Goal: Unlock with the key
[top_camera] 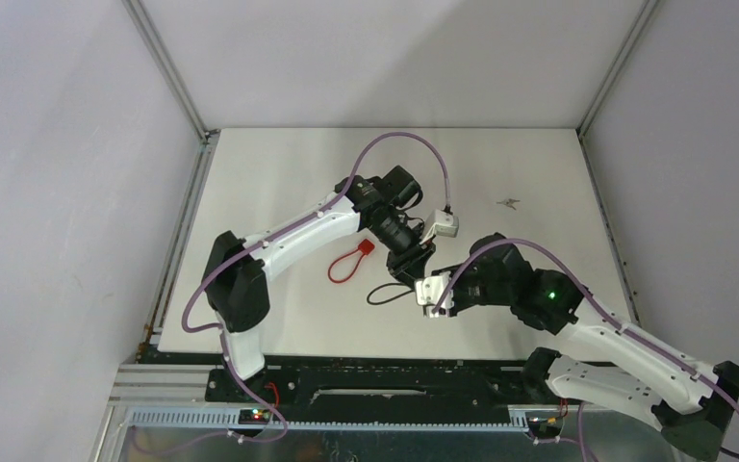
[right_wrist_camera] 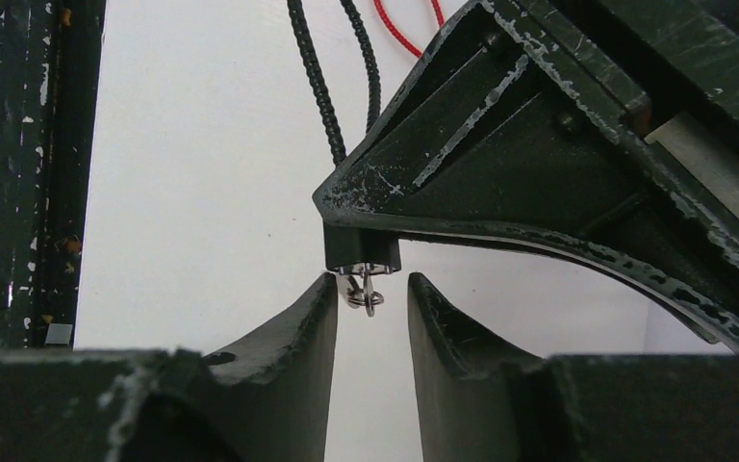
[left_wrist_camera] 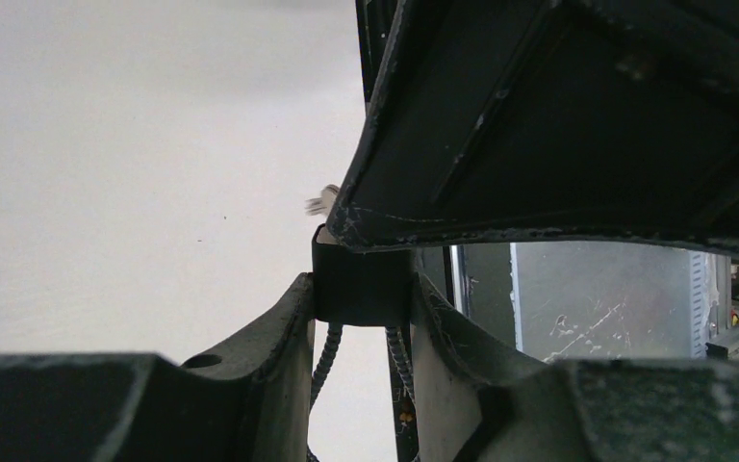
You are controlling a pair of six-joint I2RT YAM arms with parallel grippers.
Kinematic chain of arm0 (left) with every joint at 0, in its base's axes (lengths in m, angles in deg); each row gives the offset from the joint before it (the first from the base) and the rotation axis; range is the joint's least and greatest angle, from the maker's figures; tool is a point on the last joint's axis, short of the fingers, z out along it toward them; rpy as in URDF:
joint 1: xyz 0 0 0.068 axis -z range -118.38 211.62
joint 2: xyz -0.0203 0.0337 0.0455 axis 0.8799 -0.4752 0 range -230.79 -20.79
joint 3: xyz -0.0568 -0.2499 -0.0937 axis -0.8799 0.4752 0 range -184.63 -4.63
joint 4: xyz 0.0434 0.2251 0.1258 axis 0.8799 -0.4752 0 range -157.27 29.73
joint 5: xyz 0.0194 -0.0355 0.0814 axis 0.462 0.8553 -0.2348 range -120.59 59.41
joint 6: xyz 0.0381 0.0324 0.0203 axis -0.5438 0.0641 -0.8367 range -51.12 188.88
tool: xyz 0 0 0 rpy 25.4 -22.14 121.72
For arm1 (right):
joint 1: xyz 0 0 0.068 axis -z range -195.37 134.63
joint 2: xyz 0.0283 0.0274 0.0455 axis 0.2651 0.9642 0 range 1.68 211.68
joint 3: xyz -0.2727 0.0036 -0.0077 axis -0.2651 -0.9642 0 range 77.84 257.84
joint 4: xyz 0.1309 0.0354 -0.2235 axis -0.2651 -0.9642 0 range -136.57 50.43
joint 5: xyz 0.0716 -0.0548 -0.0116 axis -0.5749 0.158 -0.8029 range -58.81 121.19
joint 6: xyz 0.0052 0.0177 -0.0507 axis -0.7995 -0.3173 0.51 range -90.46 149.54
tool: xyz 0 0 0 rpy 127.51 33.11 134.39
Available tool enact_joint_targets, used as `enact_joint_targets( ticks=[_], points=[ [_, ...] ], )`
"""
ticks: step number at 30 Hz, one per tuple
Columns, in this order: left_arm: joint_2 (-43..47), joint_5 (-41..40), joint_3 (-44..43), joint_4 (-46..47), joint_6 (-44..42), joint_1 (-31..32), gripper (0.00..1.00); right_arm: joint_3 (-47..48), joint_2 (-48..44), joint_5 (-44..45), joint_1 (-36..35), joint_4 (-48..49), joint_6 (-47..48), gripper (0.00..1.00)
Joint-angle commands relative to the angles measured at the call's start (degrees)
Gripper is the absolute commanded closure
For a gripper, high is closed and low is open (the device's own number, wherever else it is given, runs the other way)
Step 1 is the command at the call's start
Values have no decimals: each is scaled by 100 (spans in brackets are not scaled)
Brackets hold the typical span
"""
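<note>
A small black padlock (left_wrist_camera: 361,284) with a black cable loop (top_camera: 383,294) is held off the table, my left gripper (left_wrist_camera: 361,289) shut on its body. In the right wrist view the lock's underside (right_wrist_camera: 363,252) faces me with a silver key (right_wrist_camera: 366,292) and its ring hanging out of it. My right gripper (right_wrist_camera: 370,284) is open, its fingertips on either side of the key; the left fingertip (right_wrist_camera: 325,294) is close against the key and the right one stands apart. From above, both grippers (top_camera: 412,268) (top_camera: 431,294) meet near the table's middle front.
A red cable lock (top_camera: 349,260) lies on the white table (top_camera: 279,173) just left of the grippers. The table's front edge (top_camera: 366,358) runs close behind the right wrist. Grey walls enclose the table's other three sides.
</note>
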Motion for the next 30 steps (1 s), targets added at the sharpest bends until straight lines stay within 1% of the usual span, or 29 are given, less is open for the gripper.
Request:
enact_joint_targets(
  ticks=[1, 5, 8, 12, 13, 15, 22, 27, 29, 30],
  points=[
    [218, 305, -153, -33, -72, 31, 100, 224, 84, -44, -53, 87, -16, 67],
    [231, 326, -126, -33, -88, 42, 100, 222, 145, 10, -79, 113, -3, 74],
    [231, 339, -116, -44, -111, 35, 100, 215, 193, 69, -116, 106, 21, 83],
    [233, 372, -117, -44, -125, 36, 100, 135, 195, 130, -170, 208, 24, 92],
    [227, 373, -117, -37, -125, 33, 100, 109, 185, 158, -193, 244, 24, 96],
    [227, 395, -109, -42, -125, 37, 100, 66, 168, 273, -257, 327, 7, 100],
    [260, 517, -81, -41, -138, 36, 100, -88, 207, 967, -511, 514, 70, 100],
    [275, 634, -82, -125, -224, 35, 100, -239, 261, 1311, -677, 673, 92, 100],
    [294, 655, -35, -170, -294, 35, 100, -352, 269, 1531, -707, 790, 188, 100],
    [325, 633, 34, -145, -318, 31, 100, -405, 271, 1775, -714, 836, 231, 100]
  ],
)
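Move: The key, sticking out of the black lock, is already between the right hand's open fingertips, about 1 cm left of and 1 cm below its hand point. The lock body is about 4 cm left and 1 cm lower, with its cable loop roughly 8 cm left and 2 cm back. On the table, the red lock lies some 13 cm left and 7 cm ahead. From the left hand, which holds the black lock, the key is about 4 cm to the right and 1 cm down. The right hand eases about 1 cm down and slightly left towards the lock while its fingers close from about a third open to practically shut, pinching the head of the key between the tips; still pinching, it then starts to roll at the wrist by some 5 degrees, roughly about the line of its fingers. The left hand all but stays in place, keeping its grip on the black lock and holding it up to the right hand, its fingers unchanged. ##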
